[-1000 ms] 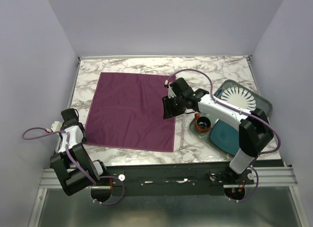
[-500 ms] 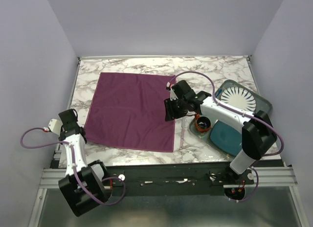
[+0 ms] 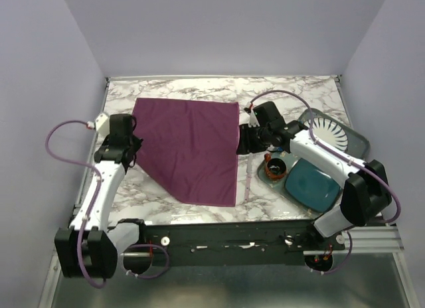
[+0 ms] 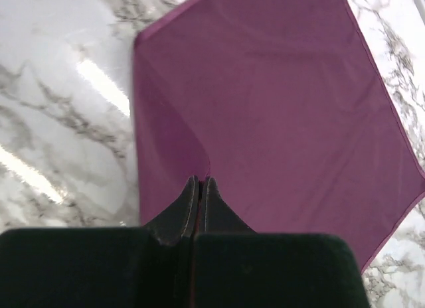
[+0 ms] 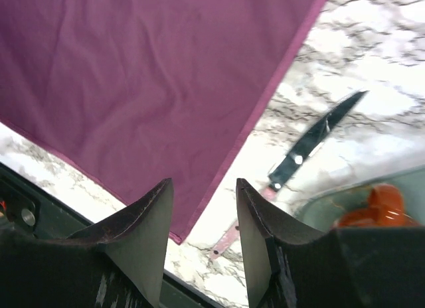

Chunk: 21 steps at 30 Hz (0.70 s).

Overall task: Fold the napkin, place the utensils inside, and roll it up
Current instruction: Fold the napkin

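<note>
The plum-purple napkin (image 3: 192, 145) lies spread on the marble table, its near-left corner drawn inward and raised off the surface. My left gripper (image 3: 132, 151) is shut on that corner; in the left wrist view the fingertips (image 4: 200, 182) pinch a fold of the napkin (image 4: 279, 102). My right gripper (image 3: 244, 141) hovers open over the napkin's right edge with nothing between its fingers (image 5: 202, 183). The knife (image 3: 247, 177) lies on the table just right of the napkin, its blade (image 5: 309, 147) pointing away from me.
A teal tray (image 3: 358, 143) at the right holds a white ribbed plate (image 3: 327, 131). A small orange-rimmed dark cup (image 3: 274, 166) and a teal-blue mat (image 3: 311, 186) sit beside it. The table's near edge runs just below the napkin's hem.
My left arm swung from the near-left table corner to the napkin, shut on its near-left corner and pulled it inward and up. My right gripper drifted right, by the napkin's right edge.
</note>
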Each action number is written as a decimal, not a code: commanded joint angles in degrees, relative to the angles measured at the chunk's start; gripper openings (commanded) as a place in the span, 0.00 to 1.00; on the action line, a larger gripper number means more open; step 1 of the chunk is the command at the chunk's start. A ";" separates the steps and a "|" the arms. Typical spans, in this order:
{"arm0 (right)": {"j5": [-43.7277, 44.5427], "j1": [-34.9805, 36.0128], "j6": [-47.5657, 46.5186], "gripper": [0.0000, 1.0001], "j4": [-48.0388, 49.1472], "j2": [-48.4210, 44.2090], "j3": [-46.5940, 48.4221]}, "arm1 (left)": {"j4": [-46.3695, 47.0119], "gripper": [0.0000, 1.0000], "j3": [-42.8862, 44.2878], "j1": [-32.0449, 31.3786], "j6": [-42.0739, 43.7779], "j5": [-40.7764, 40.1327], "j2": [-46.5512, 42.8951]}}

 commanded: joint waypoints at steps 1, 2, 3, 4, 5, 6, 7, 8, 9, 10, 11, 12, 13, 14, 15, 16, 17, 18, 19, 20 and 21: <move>0.80 -1.56 0.16 0.51 0.61 -3.18 -1.65 | 3.99 0.00 7.52 -9.65 -1.36 -4.89 10.07; 0.89 -2.09 0.33 0.52 0.70 -3.45 -2.35 | 4.69 0.00 8.75 -11.41 -1.27 -5.33 13.57; 0.98 -2.44 0.25 0.52 0.79 -3.72 -2.70 | 6.00 0.00 11.11 -13.77 -1.27 -5.50 15.26; 1.16 -2.79 0.42 0.52 0.88 -4.15 -3.14 | 6.71 0.00 12.35 -15.01 -1.36 -5.33 16.93; 1.16 -3.32 0.42 0.52 0.97 -4.33 -3.76 | 7.24 0.00 13.67 -15.98 -1.36 -5.33 20.43; 1.59 -3.84 0.33 0.52 0.97 -4.51 -4.11 | 8.03 0.00 16.47 -16.78 -1.18 -5.24 22.20; 1.77 -4.20 0.33 0.52 1.05 -4.51 -4.38 | 8.30 0.00 18.06 -18.79 -0.83 -5.42 23.96; 1.86 -4.98 0.42 0.52 1.14 -4.86 -4.73 | 8.65 0.00 19.56 -19.68 -0.48 -5.68 27.28; 2.21 -5.43 0.25 0.52 1.14 -4.95 -5.34 | 9.26 0.00 22.88 -20.73 0.48 -5.77 28.88; 2.39 -5.87 0.16 0.52 1.14 -5.12 -5.52 | 9.79 0.00 24.65 -22.13 1.18 -5.77 30.64; 2.56 -6.83 0.07 0.52 1.14 -5.73 -5.69 | 9.97 0.00 26.58 -23.10 1.71 -6.20 34.22; 2.83 -7.27 0.07 0.52 1.23 -5.91 -6.04 | 9.97 0.00 30.43 -23.90 2.41 -6.56 35.91; 2.91 -7.71 -0.02 0.52 1.23 -6.18 -6.14 | 9.97 0.00 32.38 -24.51 3.29 -6.73 37.58; 3.18 -8.50 -0.28 0.52 1.14 -6.44 -6.22 | 10.23 0.00 33.88 -25.91 3.73 -6.82 40.47; 3.27 -9.03 -0.37 0.52 1.23 -6.88 -6.40 | 10.84 0.00 37.03 -26.27 4.09 -6.74 41.98; 3.18 -9.47 -0.46 0.52 1.14 -6.97 -6.40 | 11.02 0.00 38.54 -26.71 4.61 -6.65 43.39; 3.18 -10.26 -0.63 0.52 1.14 -6.97 -6.49 | 11.37 0.00 39.77 -27.41 4.97 -6.56 46.01; 3.18 -10.53 -0.72 0.52 1.14 -7.32 -6.49 | 12.16 0.00 42.05 -27.77 5.14 -5.78 47.17; 3.27 -10.79 -0.90 0.52 1.05 -7.32 -6.49 | 12.43 0.00 43.29 -27.94 5.41 -5.33 48.48; 3.27 -11.32 -0.90 0.52 1.05 -7.32 -6.49 | 12.78 0.00 44.26 -28.21 5.58 -4.89 50.93; 3.27 -11.41 -0.98 0.52 1.05 -7.32 -6.40 | 12.96 0.00 46.44 -28.56 5.85 -4.11 52.09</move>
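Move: The left hand holds the napkin's near-left corner about 15 cm above the table. The napkin's far-right corner, diagonally opposite, lies some 35 cm ahead of this hand, 43 cm to its right and 16 cm below. The far-left corner is about 37 cm ahead and 8 cm left, the near-right corner roughly 16 cm back and 41 cm right. From the right hand the far-right corner is about 37 cm ahead, 3 cm left and 12 cm down. Rightwards and forward in one quick, nearly level diagonal sweep of nearly 30 cm, the left hand carries the pinched corner over the napkin towards its far-right corner, fingers staying shut while the wrist turns about 25 degrees clockwise. The right hand, empty and part-open, backs off about 7 cm to the right, away from the napkin. ##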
